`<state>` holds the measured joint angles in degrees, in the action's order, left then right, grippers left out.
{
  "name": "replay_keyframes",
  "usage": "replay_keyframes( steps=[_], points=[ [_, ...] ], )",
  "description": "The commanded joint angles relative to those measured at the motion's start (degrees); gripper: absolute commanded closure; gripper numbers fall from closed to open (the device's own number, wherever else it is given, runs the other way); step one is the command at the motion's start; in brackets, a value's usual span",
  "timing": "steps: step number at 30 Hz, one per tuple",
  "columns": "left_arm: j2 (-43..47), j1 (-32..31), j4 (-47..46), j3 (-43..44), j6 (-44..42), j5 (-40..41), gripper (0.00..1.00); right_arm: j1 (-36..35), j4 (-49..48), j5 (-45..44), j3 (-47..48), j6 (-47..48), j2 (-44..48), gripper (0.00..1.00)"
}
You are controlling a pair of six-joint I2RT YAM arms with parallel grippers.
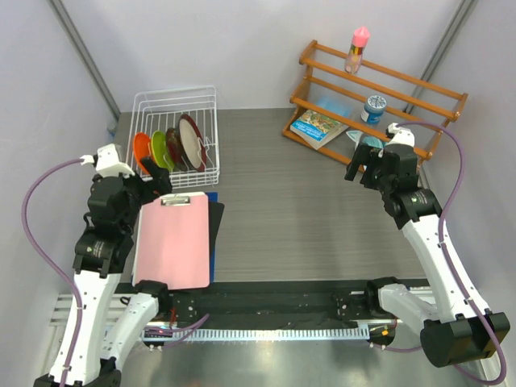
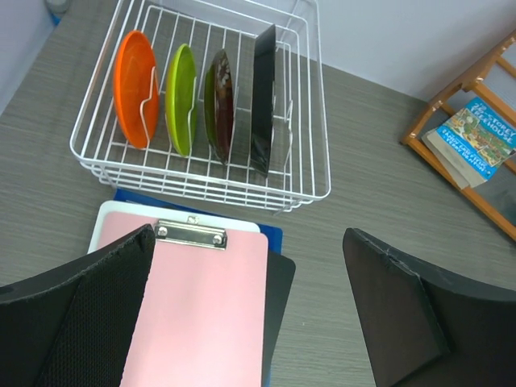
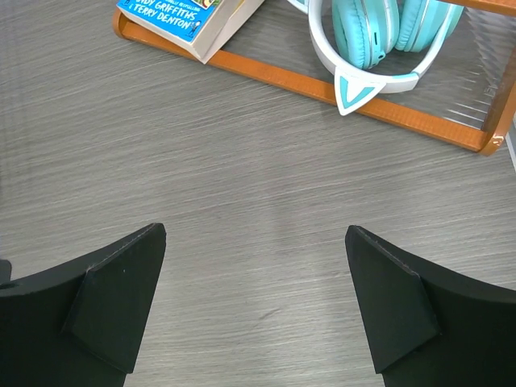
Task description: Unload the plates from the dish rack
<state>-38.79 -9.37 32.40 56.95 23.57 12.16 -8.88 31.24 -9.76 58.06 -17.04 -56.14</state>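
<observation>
The white wire dish rack [image 1: 173, 93] stands at the back left and holds several plates upright in a row: orange [image 1: 142, 149], lime green [image 1: 159, 149], dark red floral [image 1: 174, 145] and a large cream one with a maroon rim [image 1: 192, 141]. The left wrist view shows the rack [image 2: 201, 193] with the orange [image 2: 133, 89], green [image 2: 181, 97], dark red [image 2: 222, 105] and edge-on large plate [image 2: 264, 97]. My left gripper [image 1: 157, 179] [image 2: 248, 242] hangs open just in front of the rack, over the clipboard's clip. Open and holding nothing, my right gripper [image 1: 363, 173] [image 3: 255, 234] hovers above bare table near the shelf.
A pink clipboard [image 1: 172, 242] lies on blue and black boards in front of the rack. At the back right, a wooden slatted shelf [image 1: 379, 89] carries a book [image 1: 318, 126], teal headphones [image 3: 375, 40], a pink-capped bottle [image 1: 358, 48] and a can [image 1: 373, 107].
</observation>
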Motion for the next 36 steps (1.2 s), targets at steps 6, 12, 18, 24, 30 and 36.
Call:
replay_keyframes(
  steps=[6,12,18,24,30,36],
  points=[
    [-8.0,-0.1,-5.9,3.4,-1.9,-2.9,0.01,-0.1,-2.7,-1.9,0.3,0.3,-0.9,0.0],
    [-18.2,-0.1,-12.4,5.7,-3.4,0.2,0.11,-0.2,-2.8,-1.0,0.8,-0.4,-3.2,0.0],
    [-29.8,-0.1,-24.1,7.2,-3.1,3.2,0.17,-0.1,-3.4,0.0,1.3,-0.5,-6.8,0.0],
    [-42.3,-0.6,-32.0,11.9,-3.5,5.0,0.29,-0.2,-5.3,3.0,1.3,-1.5,-9.9,0.0],
    [-50.9,-2.9,-36.2,14.9,-7.0,12.7,0.38,-0.2,-6.9,4.1,1.1,-1.8,-11.9,0.0],
    [-56.9,-4.0,-37.2,17.2,-8.7,18.1,0.65,-0.1,-7.3,3.7,1.3,-1.5,-13.2,0.0]
  ],
)
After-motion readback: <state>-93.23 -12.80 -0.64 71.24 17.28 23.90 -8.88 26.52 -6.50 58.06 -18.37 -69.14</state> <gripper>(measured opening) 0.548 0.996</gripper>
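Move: The rightmost plate, white-faced with a red rim, stands on edge in the dish rack about 26 cm ahead of my left hand, 4 cm to the right and 16 cm lower. The flowered plate is some 5 cm to its left, the green plate roughly 10 cm left of it. The pink clipboard lies about level with my left hand, 3 cm left, some 28 cm down. From my right hand that plate is around 18 cm ahead, 47 cm left and 9 cm below. I reach my left hand forward about 23 cm over the rack's near edge, sinking some 10 cm on the way, and straddle the rightmost plate's upper part, one finger on each side. The wide-open fingers narrow to about half, while the wrist rolls some 10 degrees, left side up. My empty right hand sinks about 5 cm and eases forward over bare table, tipping down slightly. ##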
